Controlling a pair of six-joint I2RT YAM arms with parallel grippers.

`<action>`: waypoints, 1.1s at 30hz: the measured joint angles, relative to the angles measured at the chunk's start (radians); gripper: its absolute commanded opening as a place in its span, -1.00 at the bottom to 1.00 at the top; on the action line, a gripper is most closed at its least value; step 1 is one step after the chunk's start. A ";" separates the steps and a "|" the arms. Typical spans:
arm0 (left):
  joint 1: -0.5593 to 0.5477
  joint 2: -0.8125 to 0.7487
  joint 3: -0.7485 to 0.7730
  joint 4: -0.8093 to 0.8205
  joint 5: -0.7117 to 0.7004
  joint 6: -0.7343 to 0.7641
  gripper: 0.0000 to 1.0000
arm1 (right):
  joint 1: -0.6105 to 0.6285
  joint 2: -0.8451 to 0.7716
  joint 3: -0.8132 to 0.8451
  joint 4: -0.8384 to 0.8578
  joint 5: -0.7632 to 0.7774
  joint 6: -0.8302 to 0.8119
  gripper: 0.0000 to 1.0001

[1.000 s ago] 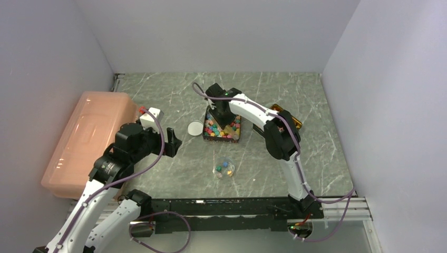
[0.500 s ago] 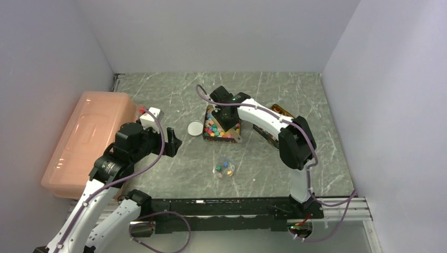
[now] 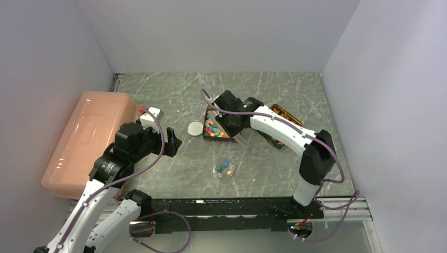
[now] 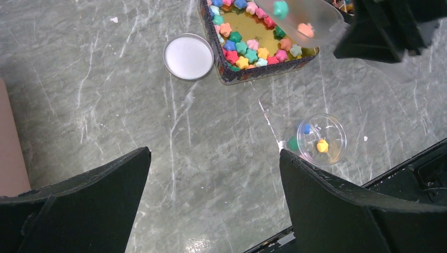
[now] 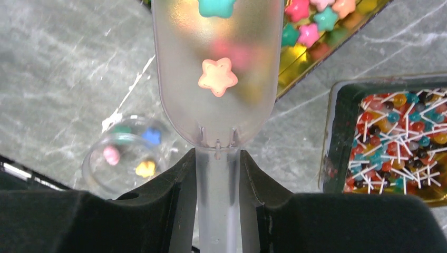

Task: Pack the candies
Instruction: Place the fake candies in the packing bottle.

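Star-shaped candies (image 3: 213,128) in many colours fill an open gold tin (image 4: 226,76). My right gripper (image 5: 217,158) is shut on the handle of a clear plastic scoop (image 5: 213,110). The scoop holds a peach star (image 5: 216,76) and a teal star (image 5: 216,6), and hangs over the tin's near right corner (image 3: 243,137). A small clear jar (image 3: 224,168) on the table nearer the arms holds a few candies (image 5: 145,168). My left gripper (image 4: 214,153) hovers open and empty above bare table, left of the jar (image 4: 321,139).
The jar's white lid (image 3: 195,128) lies left of the tin. A second tin (image 5: 392,137) of tiny sweets on sticks stands to the right. A large pink lidded box (image 3: 87,139) sits at the left.
My right arm has drawn the scoop out of the tin and swung it toward the near right, carrying two stars. The left arm has not moved.
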 measured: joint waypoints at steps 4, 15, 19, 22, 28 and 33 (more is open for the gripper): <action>0.000 -0.002 0.000 0.000 0.000 0.000 0.98 | 0.046 -0.084 -0.049 -0.046 0.005 0.024 -1.00; 0.000 -0.016 0.000 0.000 0.000 0.000 0.98 | 0.178 -0.301 -0.148 -0.177 0.003 0.127 -1.00; 0.000 -0.021 0.000 0.000 0.000 0.000 0.98 | 0.230 -0.352 -0.192 -0.245 0.003 0.179 -1.00; 0.000 -0.022 0.000 0.000 0.000 0.000 0.98 | 0.262 -0.372 -0.216 -0.286 0.003 0.216 -1.00; 0.000 -0.022 0.000 0.000 0.000 0.000 0.98 | 0.316 -0.428 -0.247 -0.360 -0.016 0.284 -1.00; 0.000 -0.022 0.000 0.000 0.001 0.000 0.98 | 0.357 -0.442 -0.264 -0.422 -0.047 0.322 -1.00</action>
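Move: The right hand already holds the loaded scoop. From it the packing bottle stands about 14 cm back and 5 cm left, some 10 cm lower. The candy tray lies about 7 cm ahead and 6 cm left; the lollipop tray is 6 cm ahead and 18 cm right, both about 12 cm lower. From the idle left hand, the bottle is about 19 cm right, 6 cm back and 19 cm below. The right hand keeps its grip and draws back about 20 cm, veering right, carrying the scoop's bowl towards the bottle. ##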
